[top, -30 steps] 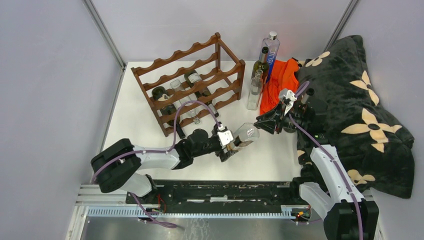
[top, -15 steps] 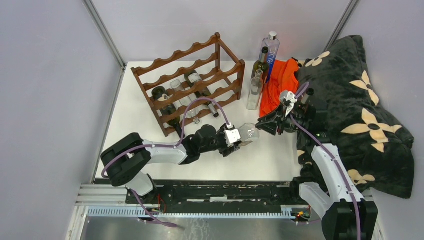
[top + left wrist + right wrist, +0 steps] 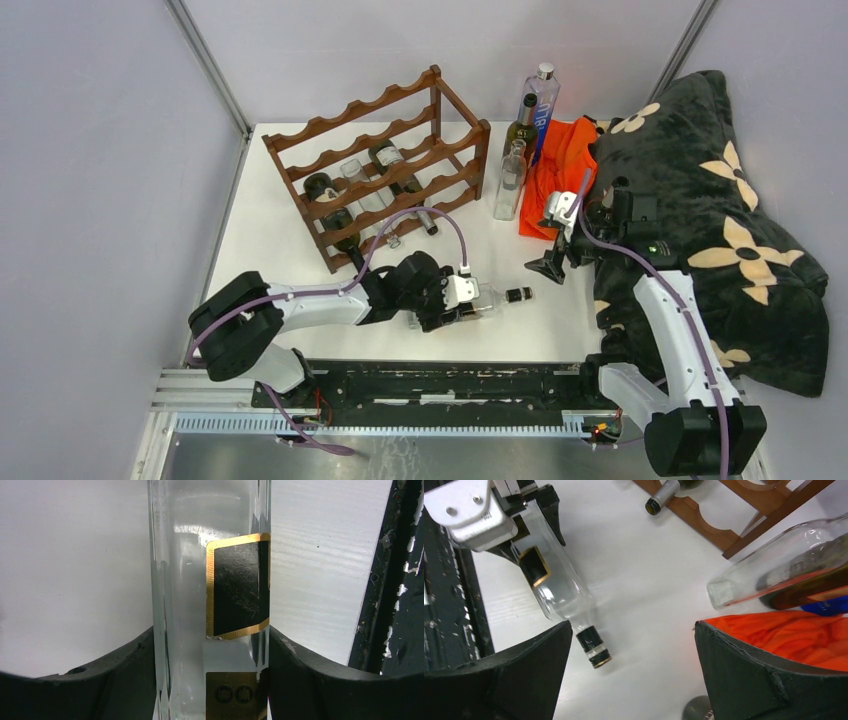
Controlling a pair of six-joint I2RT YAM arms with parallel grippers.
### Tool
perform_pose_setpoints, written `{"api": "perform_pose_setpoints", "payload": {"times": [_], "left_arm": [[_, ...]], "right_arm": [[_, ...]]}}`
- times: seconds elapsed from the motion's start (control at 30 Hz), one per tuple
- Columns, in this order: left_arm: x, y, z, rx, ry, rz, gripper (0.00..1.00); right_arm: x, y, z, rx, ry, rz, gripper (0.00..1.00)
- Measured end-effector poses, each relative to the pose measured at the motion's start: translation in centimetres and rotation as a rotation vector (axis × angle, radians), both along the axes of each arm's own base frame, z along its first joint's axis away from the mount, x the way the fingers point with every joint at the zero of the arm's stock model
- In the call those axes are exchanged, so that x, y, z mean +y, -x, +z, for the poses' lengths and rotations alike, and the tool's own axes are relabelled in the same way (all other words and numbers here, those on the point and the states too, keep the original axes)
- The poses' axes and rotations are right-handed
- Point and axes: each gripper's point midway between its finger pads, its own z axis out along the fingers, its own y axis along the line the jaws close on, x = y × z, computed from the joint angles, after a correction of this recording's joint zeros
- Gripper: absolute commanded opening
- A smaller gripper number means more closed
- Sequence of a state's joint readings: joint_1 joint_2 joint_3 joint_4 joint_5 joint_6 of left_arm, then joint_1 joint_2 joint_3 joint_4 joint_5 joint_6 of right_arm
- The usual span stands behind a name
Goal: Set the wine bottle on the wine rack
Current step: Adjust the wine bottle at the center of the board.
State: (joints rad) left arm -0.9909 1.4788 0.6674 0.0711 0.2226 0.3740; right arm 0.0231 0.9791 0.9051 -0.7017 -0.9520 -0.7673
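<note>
The wine bottle is clear glass with a black and gold label and a dark cap. It lies level, low over the table's front middle, neck pointing right. My left gripper is shut on its body, with a finger pressed against each side. My right gripper stands open to the right of the cap, apart from it, with nothing between its fingers. The reddish-brown wine rack stands at the back left with several bottles lying in its lower tiers.
Three bottles stand right of the rack: a blue one, a dark one and a clear one. An orange cloth and a black flowered blanket fill the right side. A black rail runs along the near edge.
My right gripper opened, let go of the bottle's neck and drew back to the right. My left gripper shut on the bottle's body and brought it down towards the near edge.
</note>
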Motion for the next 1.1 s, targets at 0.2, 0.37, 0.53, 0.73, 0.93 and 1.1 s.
{"api": "perform_pose_setpoints", "payload": {"times": [0.2,0.37,0.53,0.73,0.93,1.1], "left_arm": [[-0.1,0.0,0.8,-0.005,-0.042,-0.038,0.02],[0.2,0.4,0.8,-0.001,-0.068,-0.067,0.02],[0.2,0.4,0.8,-0.009,-0.076,-0.083,0.02],[0.2,0.4,0.8,-0.014,-0.078,-0.088,0.02],[0.2,0.4,0.9,-0.016,-0.077,-0.089,0.02],[0.2,0.3,0.9,-0.017,-0.074,-0.089,0.02]], "right_arm": [[-0.8,1.4,-2.1,-0.119,0.161,0.16,0.98],[-1.2,4.8,-8.9,-0.123,0.255,0.38,0.98],[-0.9,6.5,-12.7,-0.086,0.26,0.479,0.98],[1.1,6.0,-14.8,-0.092,0.277,0.527,0.9],[2.2,6.3,-17.5,-0.033,0.328,0.498,0.74],[2.8,5.1,-18.3,-0.007,0.347,0.446,0.66]]}}
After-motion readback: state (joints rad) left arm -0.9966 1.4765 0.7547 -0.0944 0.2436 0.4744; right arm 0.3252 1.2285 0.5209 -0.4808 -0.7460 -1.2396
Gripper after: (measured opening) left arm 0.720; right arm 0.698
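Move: The wine bottle lies clasped by its body in the left hand, its neck about 16 cm to that hand's right, 4 cm ahead and roughly level. From the right hand, the neck is some 18 cm below, 4 cm back and 5 cm left. A standing clear bottle is about 18 cm ahead and 8 cm left of the right hand; a dark bottle stands roughly 10 cm ahead and 11 cm to its right. Steeply down, about 18 cm, and some 5 cm back, the right hand sinks to the wine bottle's neck, easing left over the lower part. It turns counter-clockwise roughly 25 degrees, fingers tipping farther down, and begins closing from wide open around the cap end, with gaps still showing. The left hand keeps its grip on the body, lifting under a centimetre and turning slightly clockwise. ##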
